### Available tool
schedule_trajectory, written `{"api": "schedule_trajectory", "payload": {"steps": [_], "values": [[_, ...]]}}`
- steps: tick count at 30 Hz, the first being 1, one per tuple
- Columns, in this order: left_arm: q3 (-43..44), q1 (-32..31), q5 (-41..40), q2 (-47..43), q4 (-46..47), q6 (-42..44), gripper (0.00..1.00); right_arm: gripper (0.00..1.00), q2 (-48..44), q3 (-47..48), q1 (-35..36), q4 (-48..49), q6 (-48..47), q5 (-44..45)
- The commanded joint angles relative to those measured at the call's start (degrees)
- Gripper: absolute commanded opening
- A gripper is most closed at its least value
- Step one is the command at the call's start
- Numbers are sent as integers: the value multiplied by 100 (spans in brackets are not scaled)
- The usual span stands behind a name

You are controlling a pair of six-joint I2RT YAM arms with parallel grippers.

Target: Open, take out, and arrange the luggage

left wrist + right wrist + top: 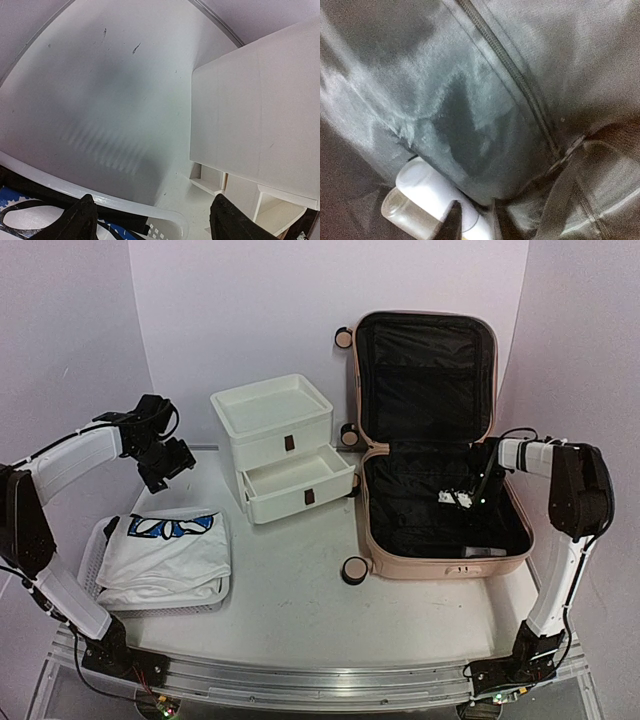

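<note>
The pale pink luggage (pixel 450 562) lies open at the right of the table, its lid (pixel 425 370) upright against the back wall, black lining showing. My right gripper (pixel 463 499) reaches down into the lower half. In the right wrist view its narrow jaws (pixel 476 225) are opening at the end of a white bottle (pixel 427 187) with a clear cap, which lies against the black lining (pixel 470 100). My left gripper (pixel 165 462) hangs open over the table left of the drawers, its fingers spread wide (pixel 152 202) with nothing between them.
A white plastic drawer unit (pixel 280 445) stands mid-table with its lower drawer pulled out; its side (pixel 260 110) is close to my left gripper. A white mesh basket (pixel 100 560) at the front left holds a folded white shirt (pixel 170 550) with blue print.
</note>
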Motion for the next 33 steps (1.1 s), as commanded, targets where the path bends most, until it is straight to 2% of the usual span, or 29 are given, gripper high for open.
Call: {"api": "schedule_trajectory", "payload": {"steps": [1, 4, 11, 23, 31, 33], "values": [[191, 24, 57, 2, -35, 14, 77, 30, -61, 234, 18, -31, 67, -379], [208, 26, 79, 23, -38, 43, 78, 38, 48, 293, 21, -482, -203, -810], [72, 26, 40, -141, -36, 19, 77, 46, -36, -190, 29, -735, -486, -596], [-74, 24, -65, -213, 22, 229, 77, 51, 594, -138, 94, -116, -482, -381], [-395, 23, -89, -427, 272, 419, 77, 52, 550, -601, 414, 386, -521, 108], [-437, 21, -60, -474, 306, 530, 77, 57, 437, -636, 442, 522, -460, 27]]}}
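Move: The white bottle lies on the floor of the open suitcase, about 6 cm back towards the base from the right hand, roughly 1 cm to its right and 5 cm below it. The suitcase's near wall is some 10 cm back and straight behind the hand; its right wall is about 7 cm to the hand's right and level with it front to back. From the left hand the bottle is about 62 cm right, 10 cm back and 20 cm lower. With its fingers pointing down into the suitcase, the right hand eases about 1.5 cm left, then draws back some 5 cm towards the near wall and sinks 3 to 4 cm onto the white bottle, most of the sinking coming in the second half. Meanwhile the fingers spread from nearly shut to about half open and tilt some 15 degrees so the tips lean back towards the base, ending astride the bottle's left end without closing on it. ##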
